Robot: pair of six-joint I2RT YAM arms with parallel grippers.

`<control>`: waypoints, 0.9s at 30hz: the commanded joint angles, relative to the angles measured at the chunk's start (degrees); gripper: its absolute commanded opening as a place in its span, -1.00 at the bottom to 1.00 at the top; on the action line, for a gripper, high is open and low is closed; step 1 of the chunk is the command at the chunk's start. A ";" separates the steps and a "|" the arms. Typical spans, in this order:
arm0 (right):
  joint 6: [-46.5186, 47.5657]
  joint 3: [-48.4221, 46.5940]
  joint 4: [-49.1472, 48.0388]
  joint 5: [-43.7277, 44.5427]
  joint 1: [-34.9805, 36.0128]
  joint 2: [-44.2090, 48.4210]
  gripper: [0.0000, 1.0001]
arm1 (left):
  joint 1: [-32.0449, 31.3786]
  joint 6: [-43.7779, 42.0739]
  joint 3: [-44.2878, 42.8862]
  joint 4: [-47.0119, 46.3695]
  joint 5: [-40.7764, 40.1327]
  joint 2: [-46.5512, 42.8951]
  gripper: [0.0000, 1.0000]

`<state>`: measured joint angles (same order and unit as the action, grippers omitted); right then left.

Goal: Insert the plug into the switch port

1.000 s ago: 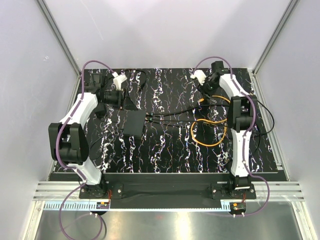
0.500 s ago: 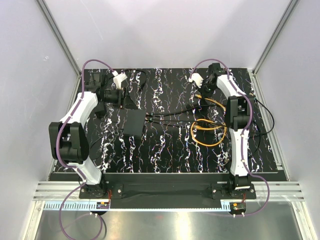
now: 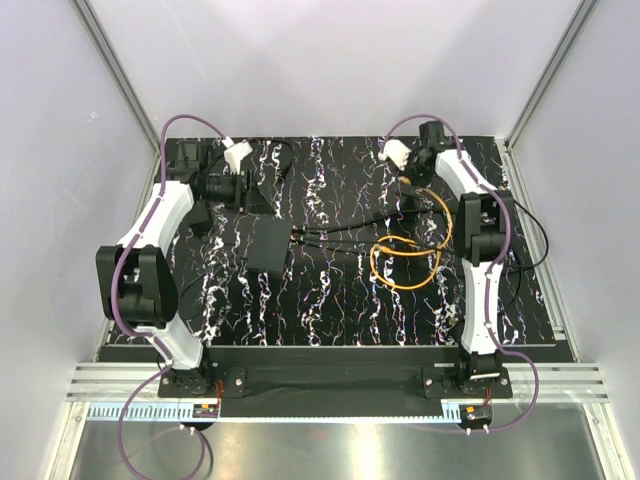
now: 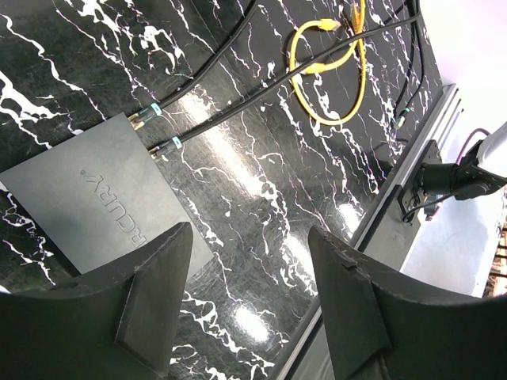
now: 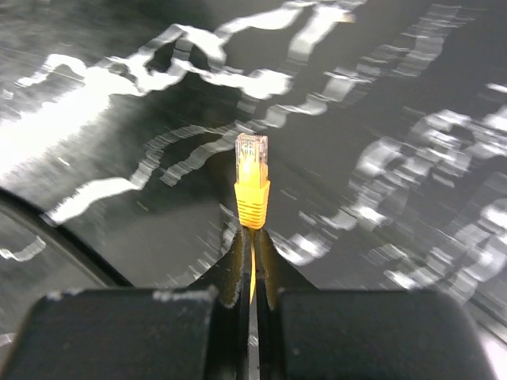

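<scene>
The plug [image 5: 252,178], a clear tip with an orange boot, sticks out just beyond my right gripper [image 5: 253,237], which is shut on the orange cable right behind it. In the top view this gripper [image 3: 412,172] is at the far right of the mat, with the orange cable's coil [image 3: 405,262] trailing below it. The switch, a flat black box [image 3: 267,247], lies left of centre. My left gripper [image 4: 249,237] hangs open above the box [image 4: 87,198], holding nothing. The switch port itself cannot be made out on the box's edge [image 4: 146,134].
Two black cables [image 4: 238,87] are plugged into the box's edge and run right across the marbled mat [image 3: 330,290], passing across the orange coil [image 4: 325,71]. A metal rail [image 4: 396,206] borders the mat. White walls enclose the table.
My right gripper has shut on the orange cable behind the plug, and the coil has been pulled left and tighter. The left arm has hardly moved.
</scene>
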<state>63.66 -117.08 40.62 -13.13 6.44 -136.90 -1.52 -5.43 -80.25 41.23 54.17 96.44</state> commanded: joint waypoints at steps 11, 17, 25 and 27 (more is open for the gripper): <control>2.87 1.67 -14.42 7.50 -2.48 22.55 -1.00 | 0.29 2.44 -2.19 -3.00 -1.79 -9.34 0.31; 2.26 -1.04 -21.10 6.10 -2.83 27.03 -1.00 | 0.29 7.34 -2.37 -6.34 -1.97 -11.72 0.30; 2.78 0.53 -28.58 4.25 -1.96 33.01 -1.00 | -0.06 12.02 0.44 -12.67 -0.74 -15.32 0.29; 2.96 0.71 -29.28 4.25 -1.96 33.54 -1.00 | -0.24 12.20 0.01 -12.67 -0.30 -14.80 0.29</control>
<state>65.87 -116.18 16.93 -7.20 3.99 -107.77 -1.41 4.58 -80.03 33.21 52.56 83.57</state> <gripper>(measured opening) 0.011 0.649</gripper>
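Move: The right hand already holds the yellow plug, barely 3 cm above the table; the switch port lies about 28 cm to its left and 18 cm back. The switch's middle is some 34 cm left and 19 cm back, and the other yellow cable's loop is about 24 cm straight back. From the empty left hand, the port is about 7 cm right, 4 cm ahead and 17 cm below. Straight up and fast, the right hand lifts some 37 cm away from the table and the switch, drifting about 4 cm right and keeping the yellow plug pinched. Its wrist tips up roughly 50 degrees, so the fingers swing from pointing down to nearly level forward. The left hand, open and empty, rises about 9 cm above the switch, tilting slightly. ##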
